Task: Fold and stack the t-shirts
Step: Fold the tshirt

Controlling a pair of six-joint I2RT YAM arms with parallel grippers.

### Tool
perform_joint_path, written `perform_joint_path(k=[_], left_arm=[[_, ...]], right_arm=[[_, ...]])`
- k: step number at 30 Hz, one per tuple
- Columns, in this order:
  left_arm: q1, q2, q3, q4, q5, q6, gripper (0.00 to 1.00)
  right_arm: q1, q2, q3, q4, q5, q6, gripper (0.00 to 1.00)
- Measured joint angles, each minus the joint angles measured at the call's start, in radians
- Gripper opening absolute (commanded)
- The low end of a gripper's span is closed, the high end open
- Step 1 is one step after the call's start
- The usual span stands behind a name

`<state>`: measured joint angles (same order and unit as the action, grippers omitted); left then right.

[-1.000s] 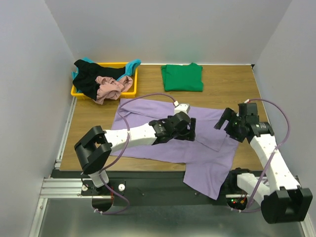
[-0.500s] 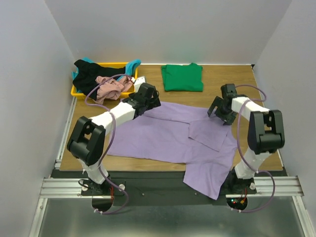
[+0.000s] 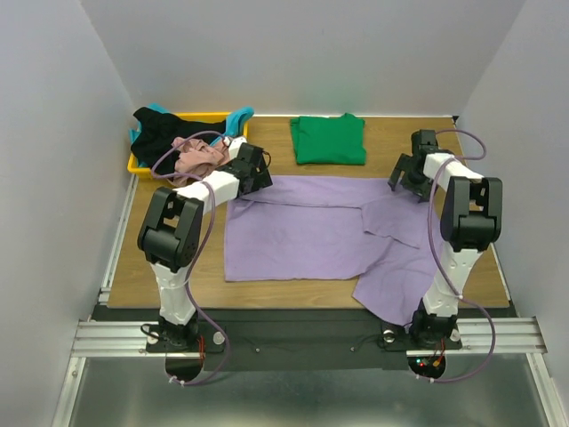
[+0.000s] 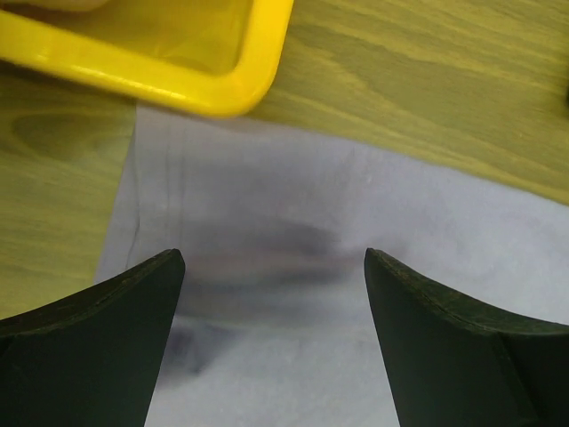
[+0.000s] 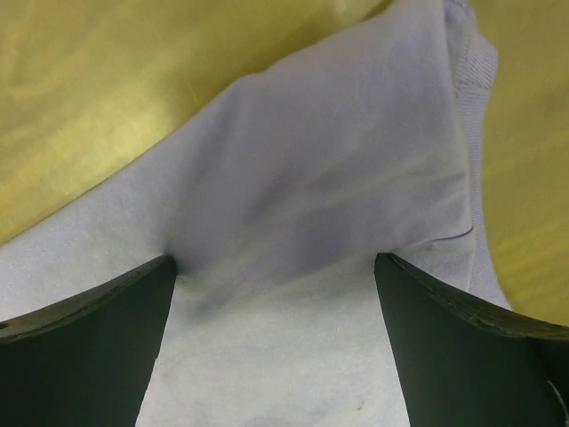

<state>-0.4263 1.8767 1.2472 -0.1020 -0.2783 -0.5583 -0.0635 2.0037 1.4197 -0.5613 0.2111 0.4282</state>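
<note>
The lavender purple t-shirt (image 3: 302, 236) lies spread on the wooden table, its near right part drooping over the front edge. My left gripper (image 3: 252, 173) hovers open over its far left corner, beside the tray; purple cloth (image 4: 276, 222) shows between the dark fingers (image 4: 98, 347). At the shirt's far right corner my right gripper (image 3: 411, 174) stands open too, over a folded-over bit of cloth (image 5: 338, 160). A folded green t-shirt (image 3: 329, 140) rests at the back centre. Black (image 3: 158, 133), dusty pink (image 3: 197, 158) and teal (image 3: 238, 116) t-shirts are heaped in the tray.
The yellow plastic tray (image 3: 200, 115) sits at the back left; its corner (image 4: 222, 93) lies just beyond the left fingers. White walls close in the table on three sides. Bare wood (image 5: 89, 98) shows past the shirt's right corner.
The left arm swung from the shirt's middle to its far left corner; the right arm reached out to the far right corner. The shirt now lies flatter, with less hanging off the front.
</note>
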Motion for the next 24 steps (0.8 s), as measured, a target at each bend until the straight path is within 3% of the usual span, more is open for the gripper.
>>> perform_joint_path(k=[12,18,24], left_arm=[[0.005,0.137,0.183,0.004,0.048,0.043,0.95],[0.005,0.204,0.207,0.031,0.110,0.064,0.95],[0.002,0.286,0.330,-0.014,0.069,0.071,0.95]], right_arm=[[-0.063,0.130,0.194,0.024,-0.023,-0.274,1.00],[-0.064,0.161,0.243,0.024,-0.027,-0.320,1.00],[-0.069,0.183,0.274,0.027,-0.043,-0.358,1.00]])
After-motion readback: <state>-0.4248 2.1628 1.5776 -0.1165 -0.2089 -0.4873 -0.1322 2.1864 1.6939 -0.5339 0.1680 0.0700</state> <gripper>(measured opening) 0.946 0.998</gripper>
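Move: The purple t-shirt's far left corner lies about 6 cm ahead of the left hand, 6 cm to its left and 5 cm below. The yellow basket's middle is some 12 cm ahead and 18 cm left, and the folded green t-shirt roughly 16 cm ahead and 17 cm right. For the right hand, the purple t-shirt's far right corner is about 3 cm ahead, 9 cm right and 2 cm below, the green one some 16 cm ahead and 21 cm left. With its fingers still wide open and its tips already down on the purple t-shirt near the far right corner, the right hand drags the cloth about 7 cm forward and 5 cm to the right, slowing towards the end and turning some 15 degrees counter-clockwise. Alongside it the open left hand reaches about 7 cm forward and 4 cm right over the far left part of the cloth, past the basket's near corner, then sinks about 2 cm onto the fabric just short of the far edge, with neither hand pinching. ##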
